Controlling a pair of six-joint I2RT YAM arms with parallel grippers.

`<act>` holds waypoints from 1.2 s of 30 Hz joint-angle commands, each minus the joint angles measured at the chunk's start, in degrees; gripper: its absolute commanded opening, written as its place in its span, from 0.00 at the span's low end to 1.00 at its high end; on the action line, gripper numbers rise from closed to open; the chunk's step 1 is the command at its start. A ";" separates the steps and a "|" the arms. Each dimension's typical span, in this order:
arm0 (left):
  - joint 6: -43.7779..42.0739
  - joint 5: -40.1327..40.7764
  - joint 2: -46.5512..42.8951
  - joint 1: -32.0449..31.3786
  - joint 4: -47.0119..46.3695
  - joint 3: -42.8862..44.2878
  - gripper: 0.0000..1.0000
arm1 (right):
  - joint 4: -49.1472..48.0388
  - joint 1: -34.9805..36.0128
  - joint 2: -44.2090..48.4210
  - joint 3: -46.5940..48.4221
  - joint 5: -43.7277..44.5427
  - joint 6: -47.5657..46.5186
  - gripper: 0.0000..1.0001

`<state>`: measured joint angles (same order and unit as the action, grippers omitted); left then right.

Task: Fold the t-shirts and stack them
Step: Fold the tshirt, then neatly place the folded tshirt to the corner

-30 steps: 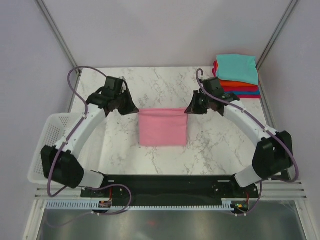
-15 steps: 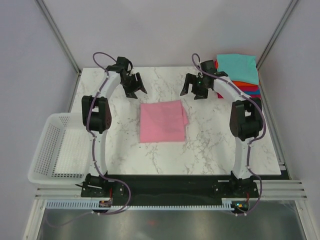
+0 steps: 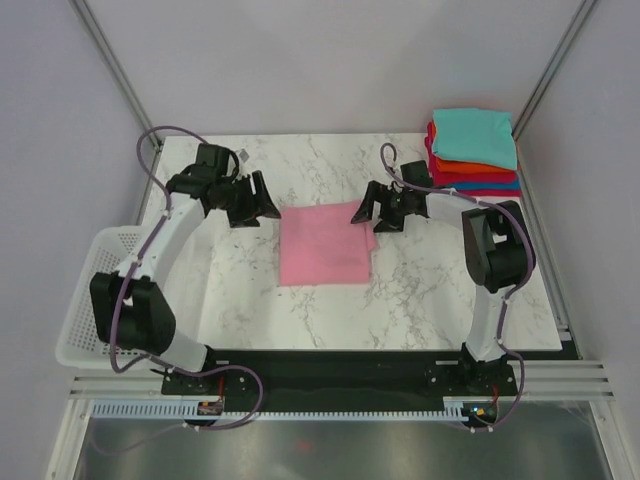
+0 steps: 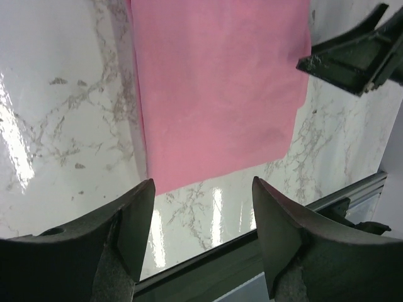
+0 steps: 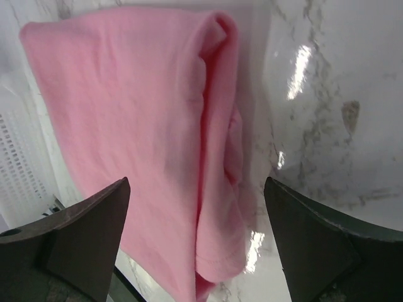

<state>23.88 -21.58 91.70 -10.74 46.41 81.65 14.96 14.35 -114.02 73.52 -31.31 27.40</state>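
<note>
A pink t-shirt [image 3: 325, 248] lies folded into a rectangle in the middle of the marble table [image 3: 430, 290]. My left gripper [image 3: 266, 203] is open just off its far left corner, and the left wrist view shows the pink t-shirt [image 4: 214, 88] ahead of the empty left gripper [image 4: 201, 211]. My right gripper [image 3: 364, 214] is open over the far right corner. In the right wrist view the pink t-shirt's [image 5: 138, 126] doubled right edge lies below the open right gripper [image 5: 198, 217]. Folded t-shirts are stacked at the far right, teal [image 3: 473, 135] on top of orange [image 3: 478, 167].
A white mesh basket [image 3: 100, 300] hangs off the table's left edge; the same basket [image 5: 19, 170] shows in the right wrist view. Metal frame posts stand at both far corners. The arm bases sit on a black rail [image 3: 330, 370] along the near edge.
Both grippers were shut on the pink shirt's far corners a second ago. They have let go and opened, swung toward the back, then come back beside those corners. The shirt lies flat.
</note>
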 commanded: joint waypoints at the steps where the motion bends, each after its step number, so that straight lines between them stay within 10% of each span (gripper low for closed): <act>1: -1.99 -0.31 -10.03 -0.16 -4.75 -10.17 0.70 | -6.00 1.99 -5.59 0.93 -1.21 0.72 0.96; 5: -1.64 1.02 -19.88 -0.16 -5.81 -19.32 0.70 | -9.76 4.54 -7.18 -1.96 -1.56 3.09 0.86; 15: -2.35 0.67 -27.97 -0.16 -9.23 -34.09 0.70 | -28.94 4.02 -8.42 -11.03 -10.60 9.44 0.00; 26: 0.29 2.85 -42.56 -0.24 -7.21 -35.77 0.69 | 19.00 -4.85 3.89 15.15 0.10 -19.64 0.00; 36: -0.50 4.88 -43.80 -0.24 -8.18 -35.59 0.68 | 28.35 -10.74 10.04 29.04 13.54 -29.05 0.00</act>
<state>23.92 -17.98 48.38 -10.90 40.10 46.44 37.58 2.85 -106.89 97.89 -23.62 4.95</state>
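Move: The folded pink t-shirt lies flat with its middle about 10 cm left of the right hand, 6 cm back and 3 cm below; its right edge runs almost beneath the open fingers, some 5 cm back. From that hand the folded stack stands about 24 cm to the right and 13 cm ahead, at much the same height. From the left hand the t-shirt's middle is roughly 13 cm right, 2 cm back and 17 cm down. The pink t-shirt is pinched by the right hand, which works in over it about 6 cm to the left and a little down as its open fingers shut, then carries it some 18 cm right, about 17 cm up and less far forward, towards the folded stack, the wrist rolling back and tipping the fingers upward. The left hand, empty and open, draws back about 13 cm. ##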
